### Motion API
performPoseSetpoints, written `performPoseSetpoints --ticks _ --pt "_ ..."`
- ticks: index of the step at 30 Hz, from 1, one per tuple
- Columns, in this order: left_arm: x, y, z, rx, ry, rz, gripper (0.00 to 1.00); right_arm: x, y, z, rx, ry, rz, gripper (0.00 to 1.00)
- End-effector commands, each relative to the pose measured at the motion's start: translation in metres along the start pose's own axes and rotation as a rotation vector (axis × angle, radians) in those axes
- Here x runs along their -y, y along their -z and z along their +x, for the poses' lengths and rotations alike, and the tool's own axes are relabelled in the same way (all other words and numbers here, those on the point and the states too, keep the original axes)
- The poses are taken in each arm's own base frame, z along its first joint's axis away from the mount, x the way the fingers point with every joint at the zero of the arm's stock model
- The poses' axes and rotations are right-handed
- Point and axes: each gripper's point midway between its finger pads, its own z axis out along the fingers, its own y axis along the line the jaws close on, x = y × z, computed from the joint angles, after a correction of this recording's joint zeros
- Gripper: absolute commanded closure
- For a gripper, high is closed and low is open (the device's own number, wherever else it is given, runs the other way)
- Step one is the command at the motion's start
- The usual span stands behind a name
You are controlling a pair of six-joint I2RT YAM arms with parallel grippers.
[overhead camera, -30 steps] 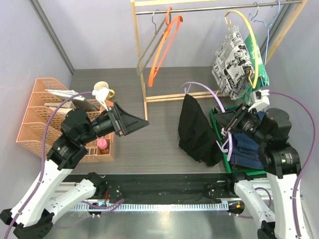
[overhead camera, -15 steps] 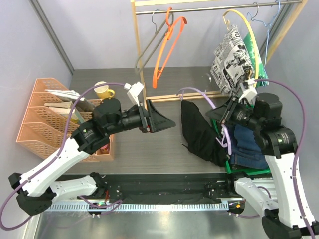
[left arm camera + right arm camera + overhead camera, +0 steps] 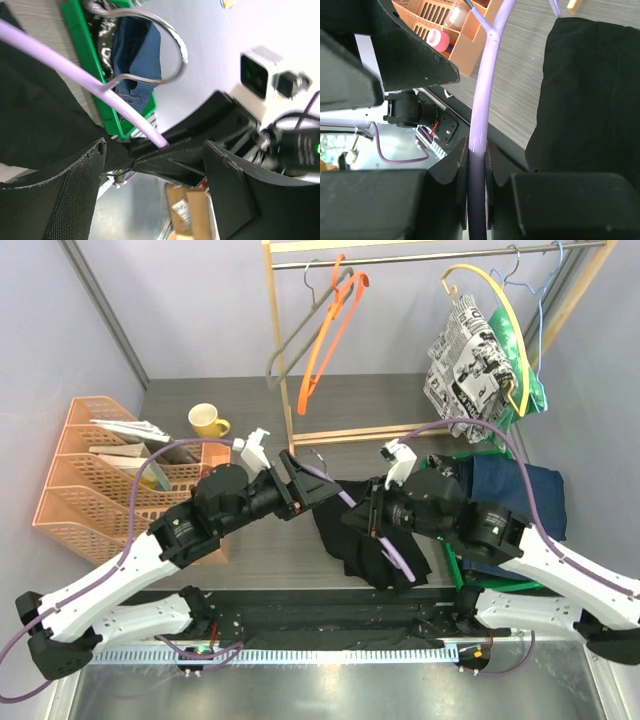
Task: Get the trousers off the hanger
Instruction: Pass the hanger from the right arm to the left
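Note:
My right gripper (image 3: 358,518) (image 3: 476,145) is shut on the bar of a lilac hanger (image 3: 487,75) (image 3: 125,115). Plain black trousers (image 3: 365,550) (image 3: 590,100) hang from that hanger over the middle of the table. My left gripper (image 3: 325,490) (image 3: 156,150) is open, with its two fingers close to the right gripper's tips and the hanger bar. It touches neither. The hanger's metal hook (image 3: 170,45) curls above. Newspaper-print trousers (image 3: 470,365) hang on a yellow hanger (image 3: 500,300) and green mottled trousers on a blue hanger on the rail. Navy denim trousers (image 3: 520,500) lie in a green bin (image 3: 452,565).
A wooden rack (image 3: 290,390) stands at the back, with an empty orange hanger (image 3: 330,340) and a grey hanger (image 3: 295,340). A yellow mug (image 3: 208,420) and an orange basket organiser (image 3: 100,480) stand at the left. Lilac cables loop from both arms.
My right arm has swung left from the bin, carrying the hanger and black trousers to the table's middle. My left arm has reached right to meet it, and its jaws have narrowed slightly.

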Motion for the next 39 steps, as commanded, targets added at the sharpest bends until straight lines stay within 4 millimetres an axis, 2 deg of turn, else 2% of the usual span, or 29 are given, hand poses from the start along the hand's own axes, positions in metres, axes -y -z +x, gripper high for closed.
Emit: performPoseSetpoints --ticks 1,5,6,10,20,26,29,31,32,35,37,38,39 --pt "-0.003 0.022 -0.019 0.129 0.11 -0.004 0.22 -0.04 -0.004 -0.045 0.243 -0.016 -0.078 0.99" --pt "-0.007 0.036 -0.025 0.176 0.159 0.01 0.23 -0.058 -0.02 -0.038 0.256 0.008 -0.102 0.99" --pt "-0.008 0.038 -0.026 0.185 0.161 0.006 0.23 -0.064 -0.021 -0.033 0.251 0.015 -0.118 0.99" --pt "-0.011 0.046 -0.03 0.215 0.188 0.002 0.26 -0.078 -0.023 -0.036 0.304 0.004 -0.141 0.99" --pt "-0.018 0.05 -0.036 0.255 0.184 -0.012 0.42 -0.11 -0.028 -0.032 0.346 -0.022 -0.221 0.99" --pt "-0.015 0.052 -0.041 0.276 0.162 -0.008 0.58 -0.124 -0.035 -0.022 0.343 -0.024 -0.238 0.99" --pt "-0.01 0.055 -0.042 0.276 0.148 0.006 0.81 -0.127 -0.038 -0.016 0.339 -0.014 -0.234 0.99" --pt "-0.011 0.056 -0.041 0.271 0.146 0.006 0.91 -0.128 -0.039 -0.014 0.334 -0.007 -0.234 0.99" --pt "-0.01 0.058 -0.04 0.27 0.148 0.011 1.0 -0.129 -0.041 -0.01 0.322 0.005 -0.237 0.99" --pt "-0.007 0.061 -0.039 0.26 0.142 0.024 1.0 -0.126 -0.044 -0.002 0.29 0.042 -0.227 0.99" --pt "0.0 0.069 -0.042 0.267 0.139 0.037 1.0 -0.124 -0.044 0.004 0.26 0.098 -0.219 0.83" --pt "-0.006 0.071 -0.041 0.265 0.135 0.009 1.0 -0.122 -0.043 0.006 0.248 0.124 -0.216 0.76" --pt "0.0 0.079 -0.046 0.279 0.137 0.017 1.0 -0.122 -0.038 0.004 0.245 0.157 -0.22 0.64"
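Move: The left hand is open and empty; the stretch of purple hanger beside the hook's neck lies about 5 cm to its right, 3 cm ahead and 2 cm lower. From it the black trousers hang some 11 cm right, 6 cm back and 12 cm lower, and the yellow mug stands roughly 28 cm left, 16 cm ahead and 25 cm down. The right hand holds the hanger; the left gripper is about 9 cm to its left, 3 cm ahead and 2 cm higher. The left fingers pinch the purple hanger beside the hook's neck, closing from wide open around it while the left hand gives way some 7 cm to its left, turning about 15 degrees counter-clockwise. The right hand, still gripping the hanger, carries it left about 11 cm and slightly back towards the left gripper, its fingers tipping up a little. ##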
